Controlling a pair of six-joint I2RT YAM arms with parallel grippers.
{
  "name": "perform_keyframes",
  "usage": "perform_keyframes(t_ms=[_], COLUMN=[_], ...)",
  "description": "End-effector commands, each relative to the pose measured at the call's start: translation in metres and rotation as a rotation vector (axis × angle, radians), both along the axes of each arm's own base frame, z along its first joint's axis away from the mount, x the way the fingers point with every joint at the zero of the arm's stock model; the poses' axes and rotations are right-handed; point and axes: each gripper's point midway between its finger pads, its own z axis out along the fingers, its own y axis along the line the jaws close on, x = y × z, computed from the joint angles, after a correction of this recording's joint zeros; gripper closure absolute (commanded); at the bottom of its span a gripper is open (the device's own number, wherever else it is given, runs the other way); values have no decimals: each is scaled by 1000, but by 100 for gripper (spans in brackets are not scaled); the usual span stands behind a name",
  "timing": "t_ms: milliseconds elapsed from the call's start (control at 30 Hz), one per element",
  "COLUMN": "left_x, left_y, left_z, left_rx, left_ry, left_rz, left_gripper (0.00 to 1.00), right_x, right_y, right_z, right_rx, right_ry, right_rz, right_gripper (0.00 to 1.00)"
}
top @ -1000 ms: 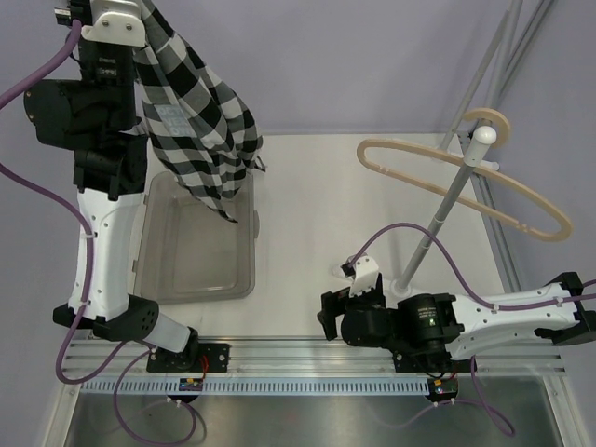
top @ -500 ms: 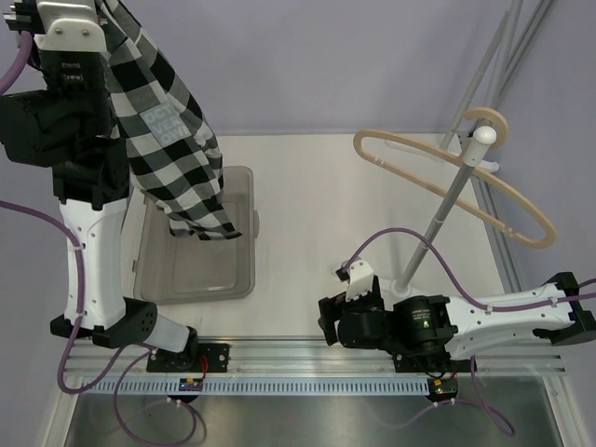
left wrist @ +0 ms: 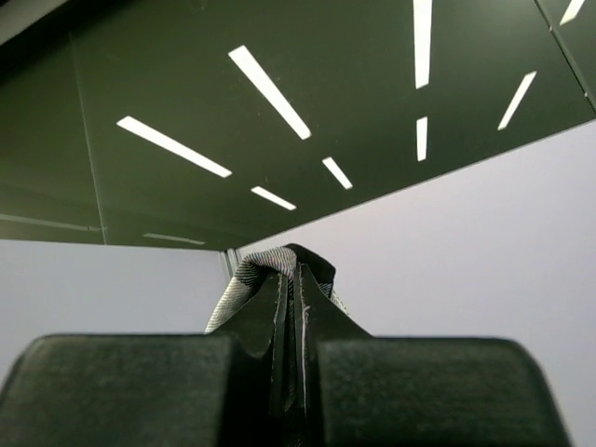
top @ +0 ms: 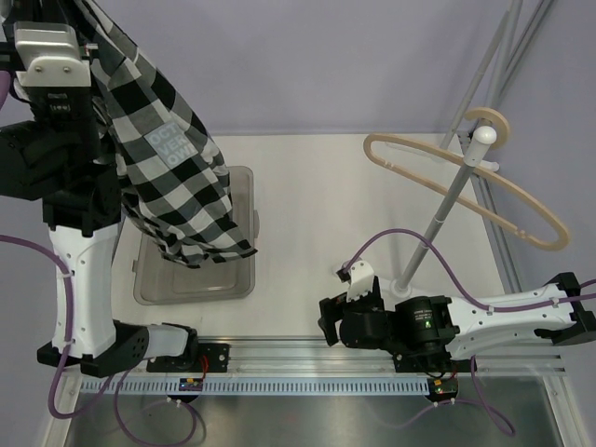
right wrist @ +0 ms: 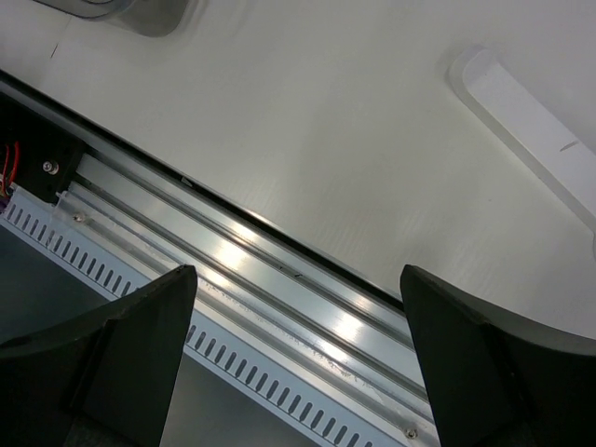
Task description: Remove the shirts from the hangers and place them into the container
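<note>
The black-and-white check shirt hangs from high at the top left, its lower end dangling over the clear container on the table. In the left wrist view my left gripper is shut on a bunched fold of the shirt. The beige hanger hangs bare on the grey stand pole at the right, with no shirt on it. My right gripper lies low by the front rail, open and empty, far from both. In its own view the right gripper has bare rail between its fingers.
The stand's white knob tops the pole, and a white foot of the stand lies on the table. The aluminium rail runs along the near edge. A corner of the tub shows in the right wrist view.
My left arm has swung left and nearer with the shirt, which now hangs lower over the container. The hanger has rocked slightly on its pole. The right arm has stayed put.
</note>
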Motion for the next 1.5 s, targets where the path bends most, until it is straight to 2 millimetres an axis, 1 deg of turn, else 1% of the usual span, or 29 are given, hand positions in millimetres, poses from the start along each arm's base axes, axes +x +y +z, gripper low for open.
perform_keyframes(t_ms=[0,67,167,200,267,300,333,400,433,533,600,633,700,767,800,867,933,1000,1033,1067,1100,1133,1167,1267,1300,1333,1367,1433,1467], left_x=[-9,0,19,35,42,58,59,68,75,75,73,72,65,67,59,57,53,60,59,65,69,76,79,92,94,96,100,98,101], left_y=[12,15,22,22,30,31,36,40,47,56,55,63,68,73,75,78,75,65,57,44,33,25,9,-19,-26,-31,-33,-31,-24], left_z=[-5,-14,-37,-54,-70,-90,-96,-112,-123,-132,-137,-141,-141,-153,-153,-160,-168,-188,-193,-206,-216,-230,-238,-274,-280,-288,-302,-314,-329], left_rx=[-50,-75,-125,-136,-187,-199,-222,-237,-256,-276,-277,-284,-296,-306,-314,-325,-344,-349,-375,-387,-395,-400,-366,-402,-433,-442,-458,-507,-549], left_ry=[-48,-12,63,113,146,196,204,244,269,304,328,333,332,369,360,385,412,486,509,568,615,666,715,859,884,908,943,965,984], left_rz=[31,27,11,9,-1,-2,-14,-22,-16,-7,-12,16,31,57,65,69,40,-20,-84,-170,-233,-277,-360,-530,-583,-614,-629,-624,-589], left_gripper=[100,100,100,100,100,100,100,100,100,100,100,100,100,100,100,100,100,100,100,100,100,100,100,100,100,100,100,100,100], right_x=[-2,-2,-1,0,0,1,1,0,1,1,1,2,2,1,1,0,0,3,4,5,6,7,7,10,10,9,9,10,10], right_y=[6,9,12,11,11,10,9,7,7,3,3,4,5,8,9,12,13,13,13,15,15,16,17,17,17,16,15,12,11], right_z=[3,2,3,4,5,6,7,5,7,6,6,7,8,8,9,9,11,12,14,19,20,25,27,30,30,30,30,29,28], right_rx=[41,39,43,44,53,58,67,73,89,105,112,120,120,125,128,133,141,146,159,173,174,190,192,198,198,199,202,207,211], right_ry=[4,1,-7,-9,-14,-15,-17,-16,-15,-14,-18,-21,-29,-31,-31,-32,-35,-47,-52,-62,-69,-76,-82,-95,-95,-94,-92,-88,-88], right_rz=[-3,1,2,1,2,0,2,3,1,-2,5,6,15,25,28,37,39,25,22,24,22,16,23,17,17,17,15,10,0], right_gripper=[0,0,1,1,0,1,1,0,1,0,0,1,1,1,1,1,1,0,1,0,1,1,1,1,1,0,0,1,0])
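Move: The container the shirt is being taken to lies far below the raised left hand, its middle about 75 cm down, some 9 cm ahead and nearly in line sideways. The checkered shirt already hangs from the left fingers. The base of the hanger rack stands on the table roughly 56 cm to that hand's right and 6 cm back. From the right hand the container is about 26 cm ahead, 38 cm left and 12 cm lower. Downward and forward, the left hand lowers the shirt it still pinches towards the container, sinking about 30 cm in all. It first swings out ahead, then eases back while nearly holding its height, drifting left throughout, and finally drops again forward and to the right. The wrist tips over some 50 degrees, from pointing steeply up to nearly level forward; the fingers stay shut. ##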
